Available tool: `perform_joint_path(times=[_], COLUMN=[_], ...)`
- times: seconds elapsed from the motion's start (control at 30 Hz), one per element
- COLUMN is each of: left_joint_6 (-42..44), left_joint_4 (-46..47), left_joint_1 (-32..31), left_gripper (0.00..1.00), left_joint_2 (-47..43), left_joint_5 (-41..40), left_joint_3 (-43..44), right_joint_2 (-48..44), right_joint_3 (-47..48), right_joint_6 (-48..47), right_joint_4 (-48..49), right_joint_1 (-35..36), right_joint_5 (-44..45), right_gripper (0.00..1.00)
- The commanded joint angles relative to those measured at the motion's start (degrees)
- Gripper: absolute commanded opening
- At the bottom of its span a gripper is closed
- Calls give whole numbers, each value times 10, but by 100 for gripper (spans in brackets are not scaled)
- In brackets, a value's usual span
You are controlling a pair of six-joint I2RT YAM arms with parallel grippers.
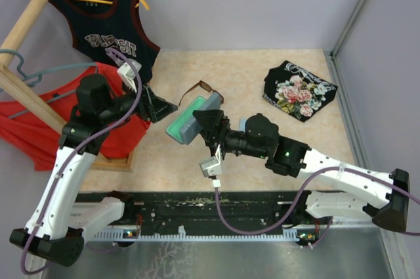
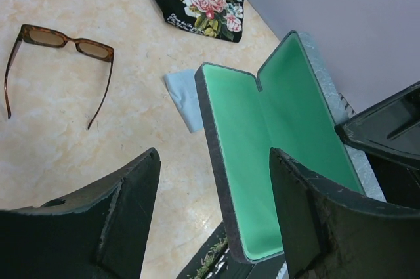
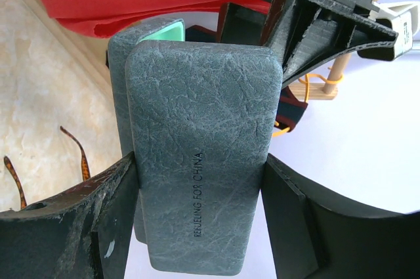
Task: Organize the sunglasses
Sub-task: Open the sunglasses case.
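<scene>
The sunglasses, brown with dark lenses, lie unfolded on the table beyond the case; their frame shows just behind it, and the tips of their temple arms show left of the case. My right gripper is shut on the grey-blue case, one finger on each long side, holding it off the table. The case stands open, showing its green lining. My left gripper is open in front of the lining, its fingers either side of the case's near edge. A light blue cloth lies flat on the table by the case.
A folded black floral garment lies at the back right of the table. At the left stands a wooden rack with a black tank top on a hanger and a red garment below it.
</scene>
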Motion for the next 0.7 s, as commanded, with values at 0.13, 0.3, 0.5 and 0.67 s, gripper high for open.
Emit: perform_joint_path(times=[0.13, 0.3, 0.5, 0.67], left_joint_6=[16, 18, 18, 19], left_joint_4=[14, 20, 25, 30], left_joint_1=[-4, -11, -13, -16], left_gripper=[66, 62, 55, 53], left_joint_2=[9, 15, 17, 18], left_joint_5=[17, 19, 21, 23], left_joint_3=[-36, -47, -53, -61], right_joint_2=[8, 15, 28, 34], right_joint_3=[59, 66, 74, 74], right_joint_6=[-11, -11, -13, -12], right_joint_4=[42, 42, 42, 53], right_joint_1=[11, 13, 14, 14], right_joint_5=[-1, -1, -3, -2], right_gripper=[0, 0, 0, 0])
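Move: The open sunglasses case, held up by the right gripper, has its green-lined free half about 6 cm to the left gripper's right, roughly 2 cm back and 6 cm below; from the right gripper that half lies about 5 cm left, level fore and aft and some 2 cm lower. On the table, roughly 22 cm under the left gripper, the sunglasses lie about 10 cm right and 9 cm ahead, the blue cloth some 23 cm right and 3 cm back. Lower the left gripper about 4 cm towards the green-lined half of the case, tipping the fingers down a touch and closing them from three-quarters open to about half, with the case's near long rim lined up between them. Keep the right gripper's pinch on the lid's edges and bring the case about 1.5 cm left to meet the left fingers. ##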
